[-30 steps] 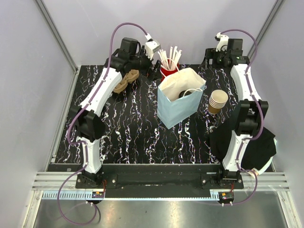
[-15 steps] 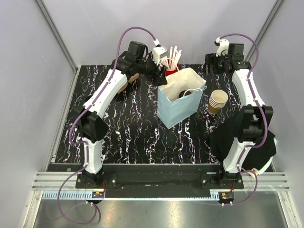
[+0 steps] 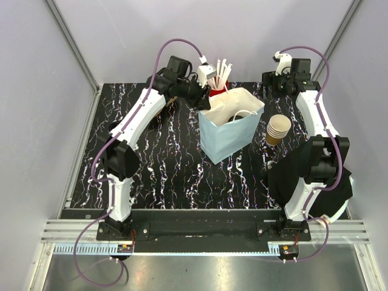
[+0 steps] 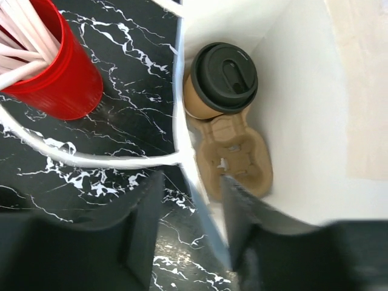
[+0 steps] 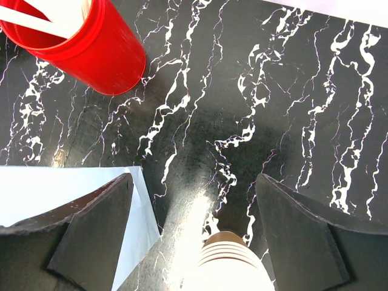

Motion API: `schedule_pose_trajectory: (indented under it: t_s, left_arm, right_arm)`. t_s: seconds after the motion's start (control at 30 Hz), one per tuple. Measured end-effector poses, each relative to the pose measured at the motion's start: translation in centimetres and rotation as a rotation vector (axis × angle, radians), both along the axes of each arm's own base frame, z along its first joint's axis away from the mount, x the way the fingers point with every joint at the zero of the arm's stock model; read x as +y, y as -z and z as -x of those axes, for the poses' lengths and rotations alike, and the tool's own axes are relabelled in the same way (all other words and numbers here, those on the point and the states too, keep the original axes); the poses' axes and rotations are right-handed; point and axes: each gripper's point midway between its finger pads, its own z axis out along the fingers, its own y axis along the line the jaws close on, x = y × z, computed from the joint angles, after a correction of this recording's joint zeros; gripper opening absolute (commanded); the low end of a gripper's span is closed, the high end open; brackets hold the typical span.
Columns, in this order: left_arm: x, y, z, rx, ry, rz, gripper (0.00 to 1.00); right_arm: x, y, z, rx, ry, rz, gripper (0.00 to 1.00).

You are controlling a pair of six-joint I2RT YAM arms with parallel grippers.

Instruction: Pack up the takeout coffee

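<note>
The takeout coffee (image 4: 221,79) is a tan paper cup with a black lid. It stands inside the pale blue paper bag (image 3: 227,136), in a brown cardboard carrier (image 4: 236,154). My left gripper (image 4: 191,182) hovers over the bag's back left rim (image 3: 206,103), one finger outside and one inside the wall. The jaws are half closed, with a gap still showing on the outer side. My right gripper (image 5: 194,179) stands wide open and holds nothing, high at the back right (image 3: 271,80), above bare table.
A red cup (image 3: 215,92) of white sticks stands just behind the bag. A nested stack of brown cups (image 3: 279,129) stands right of the bag. A black cloth (image 3: 285,176) lies at the front right. Grey walls close in the table.
My left arm has come down a little at the bag's rim, and its jaws have narrowed around the wall. The right arm has barely moved.
</note>
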Motion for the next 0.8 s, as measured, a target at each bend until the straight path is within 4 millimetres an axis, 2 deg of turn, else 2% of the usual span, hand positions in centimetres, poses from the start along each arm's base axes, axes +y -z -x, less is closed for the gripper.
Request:
schedule_pose_trajectory:
  t_s: [0.13, 0.33, 0.67, 0.8]
  left_arm:
    - [-0.1, -0.4, 0.0, -0.014, 0.006, 0.000, 0.15]
    - [-0.1, -0.6, -0.1, -0.019, 0.004, -0.001, 0.01]
    - [0.2, -0.5, -0.1, -0.027, 0.001, -0.016, 0.00]
    - [0.9, -0.5, 0.2, -0.039, -0.007, -0.041, 0.00]
  right_arm:
    - [0.0, -0.4, 0.1, -0.007, 0.000, 0.001, 0.88]
    - [0.0, -0.6, 0.1, -0.014, -0.002, 0.003, 0.88]
    - [0.0, -0.6, 0.1, -0.014, -0.004, 0.003, 0.88]
    - [0.1, -0.6, 0.1, -0.013, -0.007, 0.000, 0.88]
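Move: The bag's left rim runs between the left fingers, about 1 cm to that hand's right and 1 cm below it. The lidded coffee cup inside the bag is roughly 12 cm to the hand's right, 1 cm ahead and 18 cm below. Outside, the red straw cup stands some 12 cm ahead, 5 cm right and 17 cm down. From the right hand that rim is about 22 cm left, 9 cm back, roughly level. The left fingers, half open and astride the bag's left wall, close fully and pinch the rim, while the hand all but holds its place, rising barely half a centimetre. Once shut, they keep the pinch and the hand begins to draw the rim left, about 1 cm by the end, with hardly any turn of the wrist. ##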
